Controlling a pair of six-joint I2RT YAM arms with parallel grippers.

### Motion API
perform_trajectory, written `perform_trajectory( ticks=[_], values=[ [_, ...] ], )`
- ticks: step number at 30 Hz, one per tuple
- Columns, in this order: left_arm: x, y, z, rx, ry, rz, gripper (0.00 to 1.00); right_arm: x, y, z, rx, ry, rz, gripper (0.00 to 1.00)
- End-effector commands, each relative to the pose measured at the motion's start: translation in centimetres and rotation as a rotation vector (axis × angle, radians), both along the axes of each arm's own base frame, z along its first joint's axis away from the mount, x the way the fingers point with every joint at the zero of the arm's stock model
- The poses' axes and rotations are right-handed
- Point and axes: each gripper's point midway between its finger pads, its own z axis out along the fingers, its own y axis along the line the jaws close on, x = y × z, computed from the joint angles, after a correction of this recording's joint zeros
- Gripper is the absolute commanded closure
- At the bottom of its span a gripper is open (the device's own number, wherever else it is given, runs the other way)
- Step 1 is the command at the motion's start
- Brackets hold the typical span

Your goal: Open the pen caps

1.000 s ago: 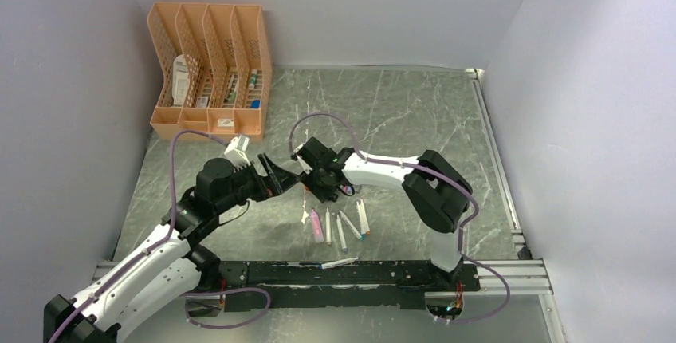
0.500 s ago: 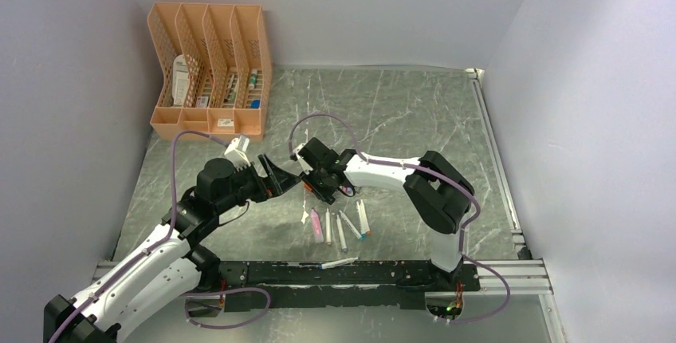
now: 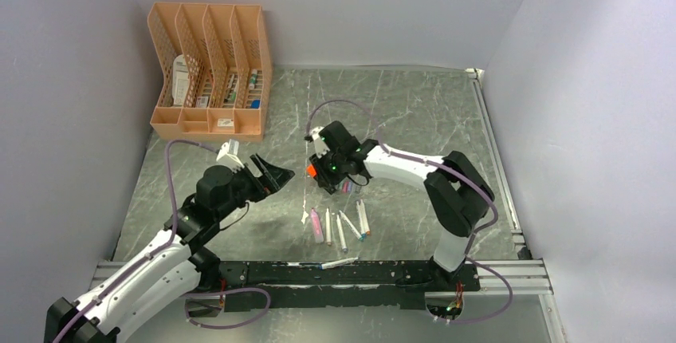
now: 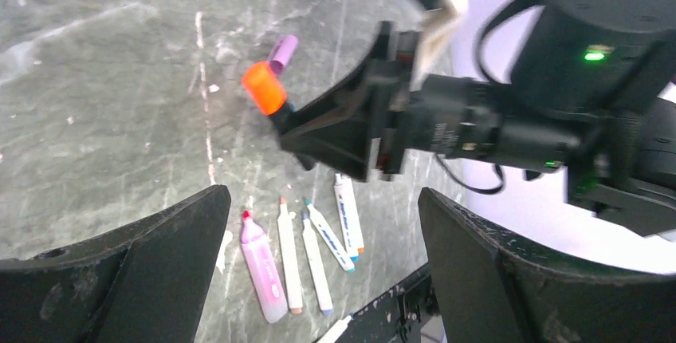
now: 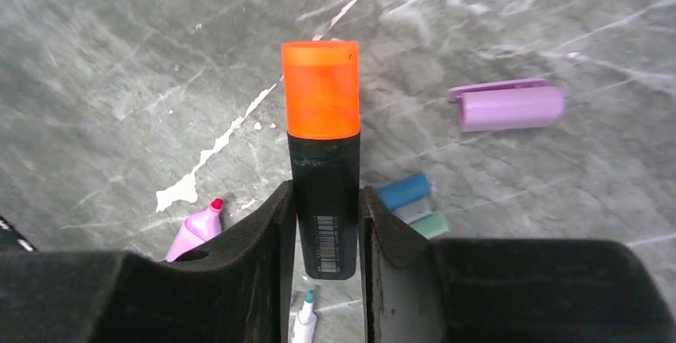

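Observation:
My right gripper (image 5: 325,191) is shut on a black marker (image 5: 324,199) with a chunky orange cap (image 5: 320,100) still on it, held above the table. In the top view the right gripper (image 3: 323,169) points the orange cap (image 3: 311,171) at my left gripper (image 3: 275,175), which is open, empty and a short gap away. The left wrist view shows the orange cap (image 4: 263,89) ahead of my open left gripper (image 4: 319,199). A pale purple cap (image 5: 510,108), a blue cap (image 5: 404,190) and a teal cap (image 5: 430,223) lie loose on the table.
Several uncapped white pens (image 3: 343,225) and a pink highlighter (image 3: 316,220) lie in a row near the front. One pen (image 3: 339,263) lies on the black front rail. An orange file organiser (image 3: 211,72) stands at the back left.
The two grippers were together at the marker. Now the right gripper has moved right and back with the orange-capped marker, and the left gripper has drawn back left, open.

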Motion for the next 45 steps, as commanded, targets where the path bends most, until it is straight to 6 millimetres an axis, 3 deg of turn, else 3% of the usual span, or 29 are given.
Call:
perform_trajectory(
  ticks=[1,5,11,23,33,40,45],
  values=[
    [2.0,1.3,-1.0,-0.070,-0.003,0.146,0.01,0.7,0.6,2.7,0.154,0.016,-0.014,0.96],
    [2.5,0.5,-2.5,-0.145,0.012,0.140,0.01,0.6,0.6,4.5,0.220,0.026,-0.012,0.96],
    [3.9,-1.0,-2.9,-0.218,0.015,0.120,0.01,-0.2,0.8,6.7,0.289,0.021,-0.003,0.95],
    [7.3,-4.0,-2.7,-0.332,0.010,0.090,0.03,-1.1,1.3,6.5,0.288,0.034,0.005,0.95],
    [8.2,-5.7,-3.4,-0.365,0.046,0.071,0.04,-1.3,1.9,6.6,0.294,0.037,0.022,0.95],
    [7.8,-7.8,-3.9,-0.349,0.069,0.030,0.17,-1.0,2.0,6.9,0.288,0.025,0.023,0.95],
    [7.3,-8.6,-4.5,-0.340,0.082,0.011,0.39,-0.8,2.0,6.8,0.281,0.020,0.022,0.95]
  ],
)
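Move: The left gripper, empty and wide open, has the orange cap of the held highlighter about 9 cm ahead of it, 8 cm to its right and 13 cm below. From that hand the row of small caps lies some 7 cm ahead, 16 cm right and 18 cm below; the pink marker about 5 cm back, 8 cm right and 18 cm below. From the right hand the orange cap is roughly 3 cm ahead, 2 cm left and 2 cm above, and the loose purple cap about 6 cm ahead, 5 cm right and 4 cm below. Drop the left gripper about 6 cm, then carry it forward and to the right towards the orange cap, rolling its left side down, until its fingers straddle the cap; begin closing them late, leaving them over half open. Meanwhile raise the highlighter some 6 cm with the right gripper, its left side tilting up, then hold it there, still pinched by the black barrel. ##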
